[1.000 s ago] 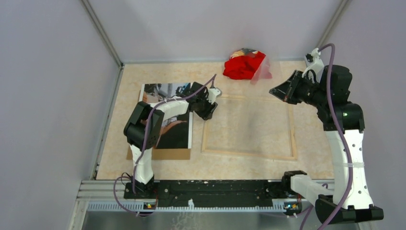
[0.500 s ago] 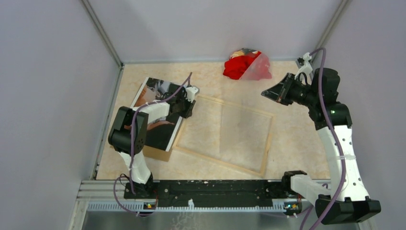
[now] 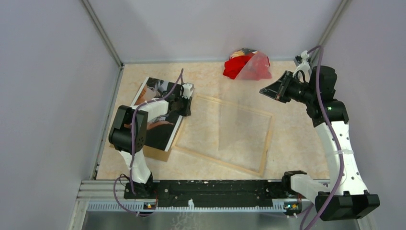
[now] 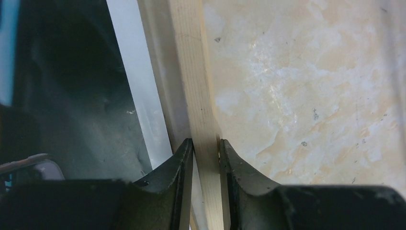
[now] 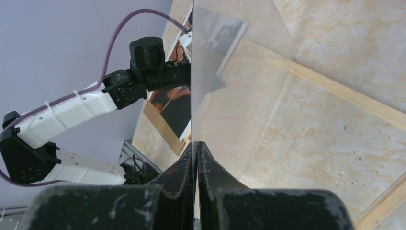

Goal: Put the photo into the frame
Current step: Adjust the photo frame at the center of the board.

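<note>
The frame (image 3: 218,160) lies wood side up and skewed in the middle of the table. My left gripper (image 3: 186,103) is shut on its left rail near the far corner; in the left wrist view the fingers (image 4: 206,143) pinch the pale wood rail (image 4: 191,72). The photo (image 3: 158,127), dark picture up, lies beside that rail on a brown backing board (image 3: 155,153), and its white border (image 4: 134,72) touches the rail. My right gripper (image 3: 265,92) is raised at the far right, shut (image 5: 196,143) on the edge of a clear sheet (image 5: 225,86) that hangs over the frame.
A red cloth (image 3: 237,67) lies at the far edge, partly seen through the clear sheet (image 3: 242,127). Grey walls close off the left, far and right sides. The left arm (image 5: 95,100) stretches across the photo's middle.
The left gripper has closed on the frame's rail and swung the frame left and askew, against the photo. The right arm has shifted a little left with the clear sheet.
</note>
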You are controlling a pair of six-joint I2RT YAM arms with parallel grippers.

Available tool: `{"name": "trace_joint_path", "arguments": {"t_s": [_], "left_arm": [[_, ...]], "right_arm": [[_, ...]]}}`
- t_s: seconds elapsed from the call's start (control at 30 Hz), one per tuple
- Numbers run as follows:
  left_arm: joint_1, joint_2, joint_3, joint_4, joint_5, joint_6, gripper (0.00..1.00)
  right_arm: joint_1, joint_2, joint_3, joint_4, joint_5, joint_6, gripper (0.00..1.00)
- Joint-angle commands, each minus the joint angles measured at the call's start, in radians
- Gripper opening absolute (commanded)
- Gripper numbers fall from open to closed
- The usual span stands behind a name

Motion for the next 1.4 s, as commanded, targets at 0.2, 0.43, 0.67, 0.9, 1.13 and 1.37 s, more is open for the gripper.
{"name": "trace_joint_path", "arguments": {"t_s": [0.2, 0.43, 0.67, 0.9, 1.13, 1.37], "left_arm": [[0.013, 0.129, 0.034, -0.153, -0.036, -0.236, 0.07], [0.001, 0.162, 0.002, -0.130, 0.088, -0.342, 0.17], [0.025, 0.074, -0.063, -0.127, 0.276, -0.354, 0.47], [0.058, 0.007, -0.153, -0.173, 0.411, -0.282, 0.53], [0.069, 0.001, 0.000, -0.316, 0.440, -0.007, 0.67], [0.049, 0.028, 0.241, -0.328, 0.196, 0.420, 0.98]], "right_arm": [[-0.010, 0.096, 0.095, 0.093, -0.023, -0.026, 0.00], [-0.011, 0.250, 0.204, 0.120, 0.005, -0.059, 0.00], [-0.027, 0.382, 0.280, 0.111, 0.047, -0.091, 0.00], [-0.032, 0.414, 0.370, 0.085, 0.040, -0.096, 0.00], [-0.032, 0.379, 0.347, 0.070, 0.004, -0.098, 0.00], [-0.041, 0.296, 0.308, 0.059, 0.010, -0.089, 0.00]]}}
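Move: The left hand is already pinching the frame's left bar, about midway along. The frame's middle lies some 18 cm to its right and 8 cm back, and the photo's middle about 14 cm to its left, level with it, just below hand height. The right hand, holding the clear film high up, has the red cloth about 38 cm ahead, 1 cm to its right; the frame's middle is 11 cm to its left and 4 cm ahead; both are some 34 cm down. Still pinching the frame's left bar, the left hand turns about 10 degrees counter-clockwise, then lets go, opening wide as it shifts some 3 cm right, away from the photo. It slides back about 8 cm, tilting, then comes forward halfway and rises 2 cm over the bar. The right hand keeps its grip on the film, carrying it about 11 cm forward, towards the red cloth. ##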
